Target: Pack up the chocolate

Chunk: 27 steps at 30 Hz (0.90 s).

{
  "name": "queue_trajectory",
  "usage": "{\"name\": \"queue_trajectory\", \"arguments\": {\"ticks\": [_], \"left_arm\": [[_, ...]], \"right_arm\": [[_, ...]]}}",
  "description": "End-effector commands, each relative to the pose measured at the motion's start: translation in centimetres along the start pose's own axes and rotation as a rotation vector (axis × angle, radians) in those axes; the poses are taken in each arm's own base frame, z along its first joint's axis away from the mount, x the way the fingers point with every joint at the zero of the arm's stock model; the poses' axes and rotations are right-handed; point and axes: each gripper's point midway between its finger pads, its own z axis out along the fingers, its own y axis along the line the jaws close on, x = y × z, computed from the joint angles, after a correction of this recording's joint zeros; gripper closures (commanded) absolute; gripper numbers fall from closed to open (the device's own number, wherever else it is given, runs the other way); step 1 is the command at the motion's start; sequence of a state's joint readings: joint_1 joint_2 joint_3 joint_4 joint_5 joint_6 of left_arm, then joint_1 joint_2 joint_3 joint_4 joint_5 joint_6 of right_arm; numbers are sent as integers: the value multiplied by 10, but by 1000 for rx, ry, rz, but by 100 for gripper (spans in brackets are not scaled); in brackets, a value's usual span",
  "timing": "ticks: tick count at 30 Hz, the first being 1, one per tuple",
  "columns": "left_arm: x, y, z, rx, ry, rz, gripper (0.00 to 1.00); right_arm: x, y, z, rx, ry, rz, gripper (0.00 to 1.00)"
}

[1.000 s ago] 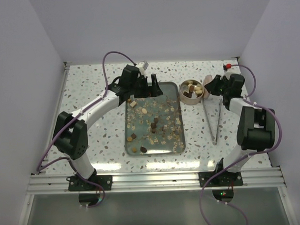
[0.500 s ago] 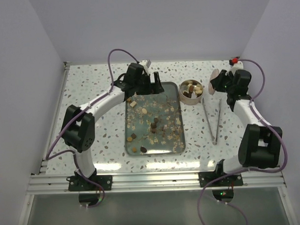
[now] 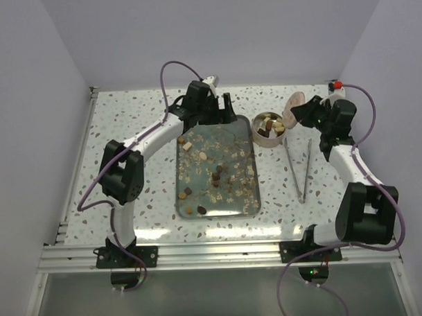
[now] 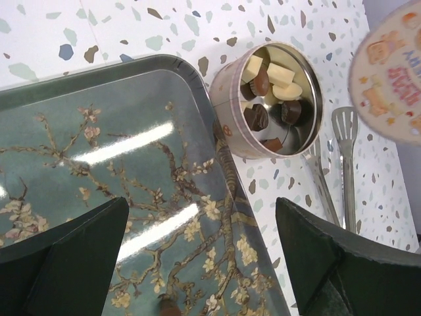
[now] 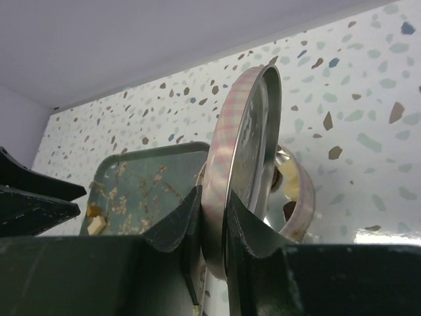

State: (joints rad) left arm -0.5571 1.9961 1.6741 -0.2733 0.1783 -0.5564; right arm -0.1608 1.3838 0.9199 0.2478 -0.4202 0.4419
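Observation:
Loose chocolate [image 3: 216,169], dark and pale pieces, lies scattered on the blue flowered tray [image 3: 251,206]. More chocolate [image 4: 263,105] fills the round tin [image 3: 269,138] just right of the tray's far corner. My right gripper [image 3: 303,113] is shut on the tin's lid [image 3: 293,103], holding it on edge beside and above the tin [image 5: 299,191]; its jaws pinch the lid's rim [image 5: 247,131]. My left gripper [image 3: 220,113] hovers open over the tray's far end [image 4: 131,164] with nothing between its fingers [image 4: 72,257].
Metal tongs [image 3: 301,165] lie on the speckled table right of the tray and below the tin, also in the left wrist view [image 4: 345,164]. Pale printed blossoms show among the pieces on the tray. White walls close in the table on three sides.
The right gripper has lifted the lid away from the tin, up and toward the back. The left gripper has shifted right along the tray's far end.

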Motion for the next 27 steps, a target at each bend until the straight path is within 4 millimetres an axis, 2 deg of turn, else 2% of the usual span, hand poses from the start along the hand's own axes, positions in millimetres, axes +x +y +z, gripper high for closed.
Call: {"name": "queue_trajectory", "arguments": {"ticks": [1, 8, 9, 12, 19, 24, 27], "left_arm": [[-16, -14, 3, 24, -36, 30, 1], [-12, -21, 19, 32, -34, 35, 1], [-17, -25, 21, 39, -45, 40, 1], [-18, -34, 34, 41, -45, 60, 1], [-16, -39, 54, 47, -49, 42, 1], [-8, -43, 67, 42, -48, 21, 1], [-4, -46, 73, 52, -47, 4, 1]], "right_arm": [[2, 17, 8, -110, -26, 89, 100], [24, 11, 18, -141, -16, 209, 100], [28, 8, 20, -140, -10, 224, 100], [35, 2, 24, -131, -15, 262, 100], [45, -7, 33, -138, -39, 339, 100], [53, -17, 38, -128, -44, 356, 100], [65, -25, 38, -114, -28, 390, 100]]}}
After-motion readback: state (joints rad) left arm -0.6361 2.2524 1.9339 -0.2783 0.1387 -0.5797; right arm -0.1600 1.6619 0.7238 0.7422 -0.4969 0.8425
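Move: The open chocolate tin stands about 13 cm to the right of the open left gripper, some 2 cm farther out and 12 cm below it. The tray's middle is roughly 10 cm back and 4 cm left of that gripper. From the right gripper, which already pinches the lid by its rim, the tin lies about 9 cm left, 3 cm ahead and 18 cm down; the two steel utensils lie 10 cm back and 3 cm right of the right gripper, on the table. Lower the right gripper about 9 cm with a small shift left, keeping its pinch on the lid's rim, and roll it some 20 degrees, left side rising, so the lid comes down over the tin's right side. Meanwhile bring the left gripper right, sinking and edging forward, about 8 cm in all, towards the tin's left side, with its fingers kept wide open. ##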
